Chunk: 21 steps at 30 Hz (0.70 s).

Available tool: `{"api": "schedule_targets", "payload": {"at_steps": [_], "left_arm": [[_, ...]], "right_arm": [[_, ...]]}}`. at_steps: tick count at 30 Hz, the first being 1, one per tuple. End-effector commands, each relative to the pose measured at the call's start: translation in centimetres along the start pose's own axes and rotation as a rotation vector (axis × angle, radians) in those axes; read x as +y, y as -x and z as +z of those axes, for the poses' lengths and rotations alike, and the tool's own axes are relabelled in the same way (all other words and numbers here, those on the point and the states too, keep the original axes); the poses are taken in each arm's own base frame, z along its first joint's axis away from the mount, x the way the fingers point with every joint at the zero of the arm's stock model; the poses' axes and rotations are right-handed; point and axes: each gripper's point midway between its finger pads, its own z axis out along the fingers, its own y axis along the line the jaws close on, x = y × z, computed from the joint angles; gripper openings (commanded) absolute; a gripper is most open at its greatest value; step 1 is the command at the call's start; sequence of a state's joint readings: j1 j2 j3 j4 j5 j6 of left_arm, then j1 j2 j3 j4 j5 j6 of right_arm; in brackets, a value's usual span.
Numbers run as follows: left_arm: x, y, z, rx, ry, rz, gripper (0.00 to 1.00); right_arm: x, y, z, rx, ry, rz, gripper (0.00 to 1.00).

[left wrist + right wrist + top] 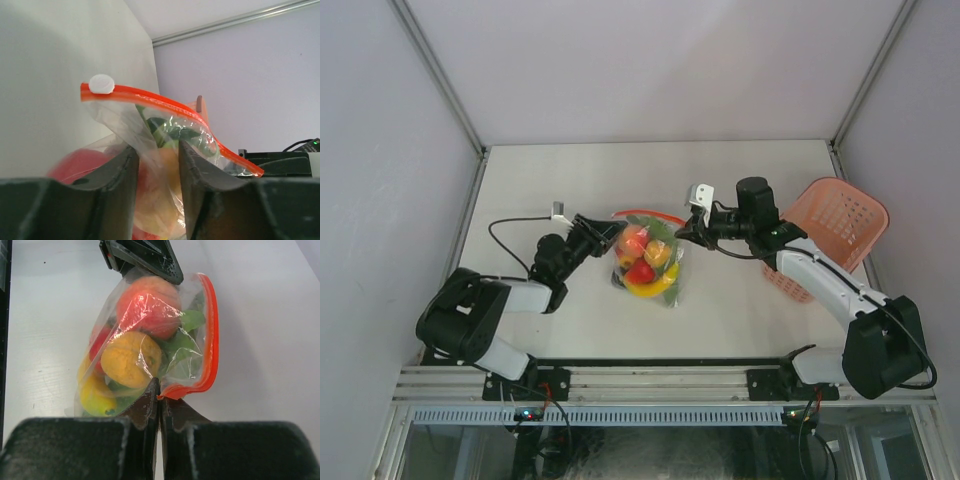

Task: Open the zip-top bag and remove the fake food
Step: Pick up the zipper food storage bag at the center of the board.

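Observation:
The zip-top bag [648,258] is held up above mid-table, clear plastic with a red-orange zipper strip [150,97] and a white slider [101,83]. Inside it is the fake food: a red-orange fruit [148,305], an orange one [131,359], a yellow banana [95,392] and green leaves [185,335]. My right gripper [160,390] is shut on the zipper strip's near end. My left gripper [156,147] stands at the bag's opposite side, its jaws half apart with bag film and a fruit bulge filling the gap. Whether they press on it does not show.
A pink lattice basket [830,225] leans at the right side of the table, just behind my right arm. Pale walls close in the table at the back and on both sides.

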<state>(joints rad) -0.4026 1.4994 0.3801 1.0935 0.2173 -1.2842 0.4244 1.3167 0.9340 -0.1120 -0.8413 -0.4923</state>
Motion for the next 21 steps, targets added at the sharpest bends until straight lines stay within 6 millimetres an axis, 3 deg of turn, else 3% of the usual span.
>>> {"api": "schedule_targets", "payload": {"at_steps": [1,6,12,17,21], "left_arm": [[-2.7,0.1,1.3,0.019,-0.084,0.043,0.32],[-3.6,0.1,1.2,0.026,-0.115,0.169,0.01],[-5.1,-0.5,0.4,0.028,-0.100,0.489,0.00],[-8.2,-2.3,-0.5,0.020,-0.160,0.785,0.00],[-10.6,-3.0,-1.2,0.015,-0.244,0.916,0.00]], "right_arm": [[0.5,1.7,-0.6,-0.041,0.011,-0.060,0.00],[0.3,2.2,-1.4,-0.054,0.009,-0.037,0.02],[1.1,4.1,-3.8,-0.078,0.095,-0.009,0.40],[1.7,8.4,-7.0,-0.152,0.157,0.055,0.70],[2.5,11.8,-7.4,-0.197,0.225,0.109,0.85]]}}
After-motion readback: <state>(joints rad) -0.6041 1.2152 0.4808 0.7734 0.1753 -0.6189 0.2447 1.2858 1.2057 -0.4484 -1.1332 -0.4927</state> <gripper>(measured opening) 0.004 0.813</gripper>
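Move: Right of the half-open left hand, the bag's middle lies some 5 cm over, about 3 cm back and 6 cm below; its film already runs between those fingers. The white slider is about 3 cm ahead, 1 cm left and 3 cm above; the zip's right corner, some 12 cm right, 1 cm back and 1 cm up, is pinched by the right hand. From that right hand the bag's middle is about 7 cm left, 2 cm back and 8 cm below. Closing fully on the film just below the red zip, towards its slider end, the left hand then lifts about 5 cm while drawing back and to the right, rolling some 40 degrees with its left side rising. Meanwhile the right hand opens wide, lets go of the zip's far corner and pulls away, mostly upward and some 3 cm to the right. ##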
